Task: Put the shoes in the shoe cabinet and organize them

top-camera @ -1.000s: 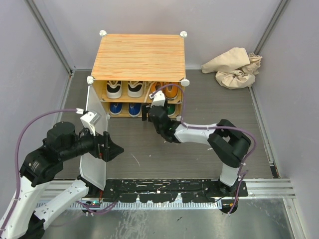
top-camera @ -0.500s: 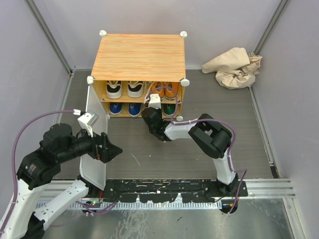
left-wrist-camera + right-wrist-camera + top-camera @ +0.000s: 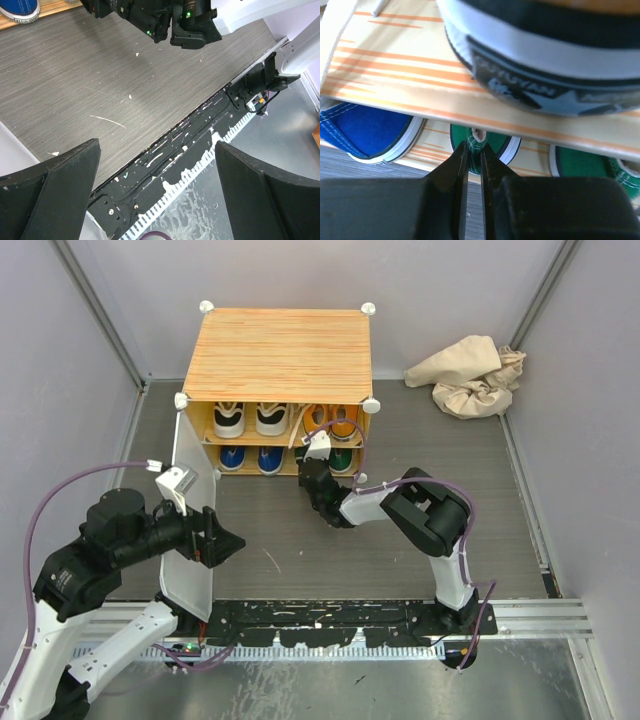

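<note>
The shoe cabinet [image 3: 280,350] stands at the back, its white door [image 3: 190,530] swung open on the left. White-and-black shoes [image 3: 248,420] and orange shoes [image 3: 340,423] sit on the upper shelf. Blue shoes [image 3: 250,458] and green shoes [image 3: 343,460] sit on the lower one. My right gripper [image 3: 312,462] reaches into the lower shelf. In the right wrist view it [image 3: 474,150] is shut on the heel of the left green shoe [image 3: 495,139], beside the second green shoe [image 3: 600,170] and a blue shoe [image 3: 370,132]. My left gripper [image 3: 228,543] [image 3: 157,165] hangs open and empty beside the door.
A crumpled beige cloth [image 3: 470,375] lies at the back right. Grey walls close in both sides and the back. A black rail [image 3: 330,620] runs along the near edge by the arm bases. The orange shoe's heel [image 3: 535,65] overhangs the shelf edge [image 3: 395,75].
My right gripper's jaws have closed onto the green shoe's heel, and the right arm's elbow has folded in towards the cabinet. The left arm has barely moved.
</note>
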### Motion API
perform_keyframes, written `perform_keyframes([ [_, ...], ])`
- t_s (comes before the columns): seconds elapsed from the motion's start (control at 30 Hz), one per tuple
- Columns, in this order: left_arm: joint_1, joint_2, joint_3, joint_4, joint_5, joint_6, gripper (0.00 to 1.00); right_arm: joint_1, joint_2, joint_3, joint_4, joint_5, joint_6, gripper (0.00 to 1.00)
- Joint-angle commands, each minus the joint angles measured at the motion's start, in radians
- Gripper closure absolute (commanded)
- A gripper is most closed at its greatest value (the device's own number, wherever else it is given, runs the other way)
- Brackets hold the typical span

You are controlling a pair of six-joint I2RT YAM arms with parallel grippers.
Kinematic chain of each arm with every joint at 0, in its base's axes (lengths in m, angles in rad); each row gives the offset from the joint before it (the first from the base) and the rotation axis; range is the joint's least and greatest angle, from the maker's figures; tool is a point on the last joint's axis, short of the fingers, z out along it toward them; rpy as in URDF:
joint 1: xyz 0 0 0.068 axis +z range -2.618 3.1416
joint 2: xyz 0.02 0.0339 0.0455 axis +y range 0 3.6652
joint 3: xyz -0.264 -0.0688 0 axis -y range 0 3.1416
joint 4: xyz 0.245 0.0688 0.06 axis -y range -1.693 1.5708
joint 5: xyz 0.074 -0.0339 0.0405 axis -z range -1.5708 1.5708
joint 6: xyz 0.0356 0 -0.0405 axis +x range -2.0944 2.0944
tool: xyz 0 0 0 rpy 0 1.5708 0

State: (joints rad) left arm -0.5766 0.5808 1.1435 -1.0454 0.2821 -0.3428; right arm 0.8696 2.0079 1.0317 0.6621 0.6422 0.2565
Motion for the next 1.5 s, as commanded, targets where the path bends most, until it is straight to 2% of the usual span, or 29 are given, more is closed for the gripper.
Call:
perform_keyframes([
  [0.0,0.001,-0.017,0.0,0.022,-0.009,0.016,0.02,-0.041,-0.066,-0.037,0.159,-0.193,0.145,0.91],
  [0.07,0.0,-0.02,0.0,0.021,-0.011,0.016,0.02,-0.065,-0.066,-0.048,0.166,-0.256,0.198,0.91],
  [0.17,0.001,-0.022,0.002,0.015,-0.018,0.016,0.02,-0.07,-0.064,-0.05,0.152,-0.263,0.207,0.89],
  [0.23,0.0,-0.022,0.002,0.014,-0.019,0.018,0.02,-0.07,-0.073,-0.048,0.121,-0.254,0.201,0.75],
  [0.33,0.0,-0.022,0.003,0.016,-0.019,0.018,0.02,-0.063,-0.112,-0.067,0.072,-0.22,0.196,0.48],
  [0.37,0.001,-0.02,0.008,0.017,-0.019,0.019,0.02,-0.056,-0.13,-0.081,0.06,-0.216,0.188,0.43],
  [0.6,0.001,0.016,0.096,0.022,-0.02,0.025,0.02,0.052,-0.331,-0.172,-0.059,-0.154,0.122,0.29],
  [0.73,0.0,0.047,0.171,0.033,-0.022,0.019,0.02,0.156,-0.48,-0.216,-0.206,-0.015,0.082,0.17],
  [0.93,0.001,0.11,0.277,0.006,-0.127,0.064,0.02,0.215,-0.777,-0.278,-0.59,0.061,0.14,0.13],
  [1.07,0.002,0.149,0.361,-0.031,-0.374,0.09,0.02,0.215,-1.003,-0.301,-0.851,0.069,0.176,0.08],
  [1.2,0.001,0.133,0.367,-0.039,-0.598,0.092,0.02,0.215,-1.192,-0.268,-1.095,0.05,0.218,0.01],
  [1.33,0.001,0.096,0.323,-0.059,-0.729,0.051,0.02,0.215,-1.302,-0.197,-1.308,0.044,0.267,0.0],
  [1.47,0.001,0.075,0.248,-0.07,-0.781,0.015,0.02,0.215,-1.32,-0.123,-1.433,0.043,0.282,0.0],
])
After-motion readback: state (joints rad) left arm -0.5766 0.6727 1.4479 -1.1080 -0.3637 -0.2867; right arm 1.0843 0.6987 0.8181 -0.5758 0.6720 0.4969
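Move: The left green shoe stands on the lower shelf with its heel tab still pinched in the right fingers, its middle about 6 cm ahead of that hand and 2 cm below. Its green mate lies 6 cm ahead and 8 cm to the right, the nearer blue shoe 6 cm ahead and 8 cm to the left; the left orange shoe is 5 cm ahead, 2 cm right, 8 cm up. From the left hand, the left green shoe is roughly 34 cm ahead, 14 cm right and 23 cm below. The left green shoe's heel tab stays pinched while the right wrist rolls about 10 degrees, left side rising; then the fingers let go and open wide, and the hand backs out and up, then swings right, ending some 20 cm back, 16 right and 16 higher. The left hand, open throughout, lifts about 8 cm, then goes 10 cm left over the opened cabinet door and 6 forward, turning counter-clockwise. ##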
